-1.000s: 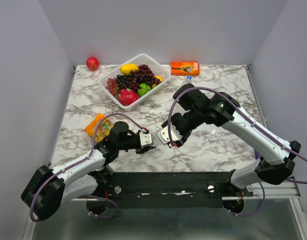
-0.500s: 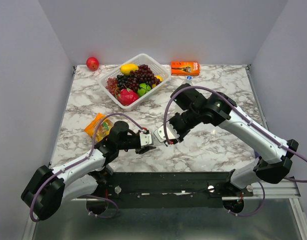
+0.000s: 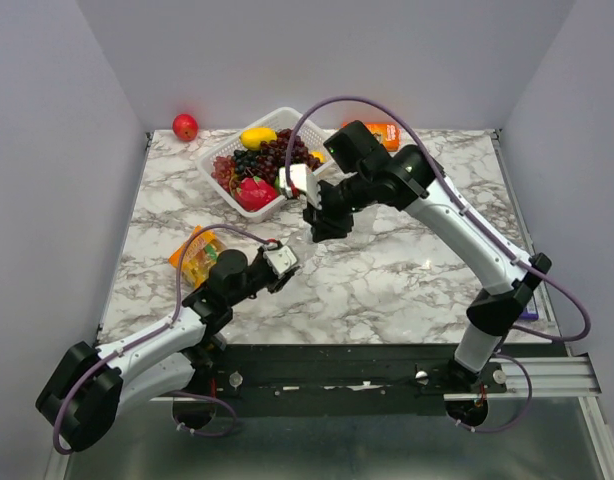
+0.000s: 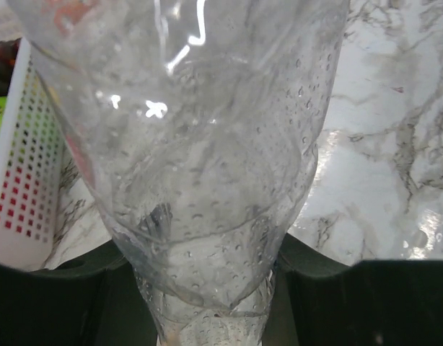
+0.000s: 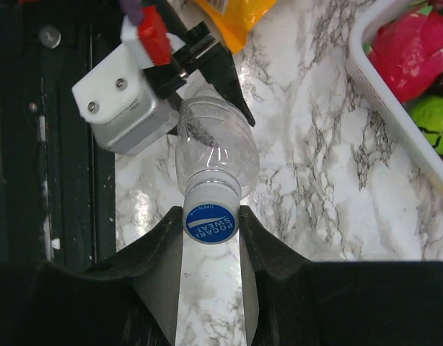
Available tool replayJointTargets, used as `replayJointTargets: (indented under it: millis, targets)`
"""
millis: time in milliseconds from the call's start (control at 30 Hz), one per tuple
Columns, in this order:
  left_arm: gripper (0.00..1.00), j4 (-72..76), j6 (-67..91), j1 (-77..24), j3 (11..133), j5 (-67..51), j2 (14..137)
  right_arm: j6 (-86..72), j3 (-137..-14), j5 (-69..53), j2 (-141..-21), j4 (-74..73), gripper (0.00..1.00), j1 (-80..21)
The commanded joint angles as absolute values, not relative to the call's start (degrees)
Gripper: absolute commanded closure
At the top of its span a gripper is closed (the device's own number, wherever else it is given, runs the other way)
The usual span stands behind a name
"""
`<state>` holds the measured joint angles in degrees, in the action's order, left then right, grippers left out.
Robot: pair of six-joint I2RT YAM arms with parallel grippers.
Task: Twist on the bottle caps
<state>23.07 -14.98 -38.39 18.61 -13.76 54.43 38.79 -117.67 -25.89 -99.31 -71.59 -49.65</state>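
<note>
One clear ribbed bottle is held by its body in my left gripper, neck pointing at the right wrist camera. A blue cap with a white mark sits on its neck. My right gripper has a finger against each side of that cap. In the left wrist view the bottle fills the frame, pinched between the jaws of the left gripper. From above, the left gripper is tilted up toward the right gripper over the table's middle. Another clear bottle shows partly beneath the right arm.
A white basket of fruit stands at the back left, just behind the right gripper; its rim shows in the right wrist view. An orange packet lies left of the left arm. An orange box and a red apple lie at the back edge.
Both grippers moved toward the back left. The right arm rose and swung toward the basket; the left gripper tilted up and followed with the bottle.
</note>
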Motion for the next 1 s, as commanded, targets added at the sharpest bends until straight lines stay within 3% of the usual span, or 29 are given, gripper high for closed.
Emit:
replayJointTargets:
  millis: [0,300,467,500,533,667,833,967]
  targets:
    - [1.0,38.4,-6.9,-38.9,25.8,0.8,53.5,16.8,-122.9,-33.7,-108.5,-72.9,0.69,-47.9]
    - [1.0,27.9,-3.9,-39.0,29.5,7.4,55.0,4.9,-125.6,-38.1,-113.6,-71.2,0.78,-46.6]
    - [1.0,23.6,-5.5,-38.9,27.3,5.9,55.0,6.7,-131.7,-33.7,-113.0,-71.6,0.62,-45.7]
    - [1.0,22.8,-5.9,-38.8,27.0,5.1,55.1,8.7,-133.1,-29.7,-112.7,-71.9,0.57,-45.5]
    - [1.0,21.0,-6.1,-38.9,26.7,4.3,55.0,9.7,-135.7,-27.5,-112.1,-72.1,0.43,-45.4]
    - [1.0,17.9,-6.7,-38.9,25.8,0.1,55.3,16.2,-135.5,-20.8,-106.5,-73.2,0.19,-45.3]
    - [1.0,15.1,-7.8,-38.9,25.5,-11.4,55.8,25.1,-128.0,-20.1,-97.2,-73.9,0.12,-45.4]
    - [1.0,8.7,-15.8,-38.8,27.4,-27.6,55.2,43.6,-117.7,-27.8,-89.1,-73.4,0.18,-45.6]
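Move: The blue cap on the bottle is already between my right fingertips, essentially at the hand point. My left hand grips the lower part of that bottle, with the cap about 14 cm above that hand, 6 cm to its right and 3 cm ahead. From my right hand, a standing bottle is some 14 cm ahead, 10 cm right and 19 cm below; the fruit basket's middle is about 33 cm ahead, 12 cm left and 25 cm below. Still pinching the cap, I swing my right hand forward about 6 cm and a little left, turning it some 25 degrees clockwise, while my left hand carries the bottle forward and left, turning it counter-clockwise. Then I open my right fingers and draw up, right and back, clear of the cap; my left hand keeps its hold, easing back and right. ##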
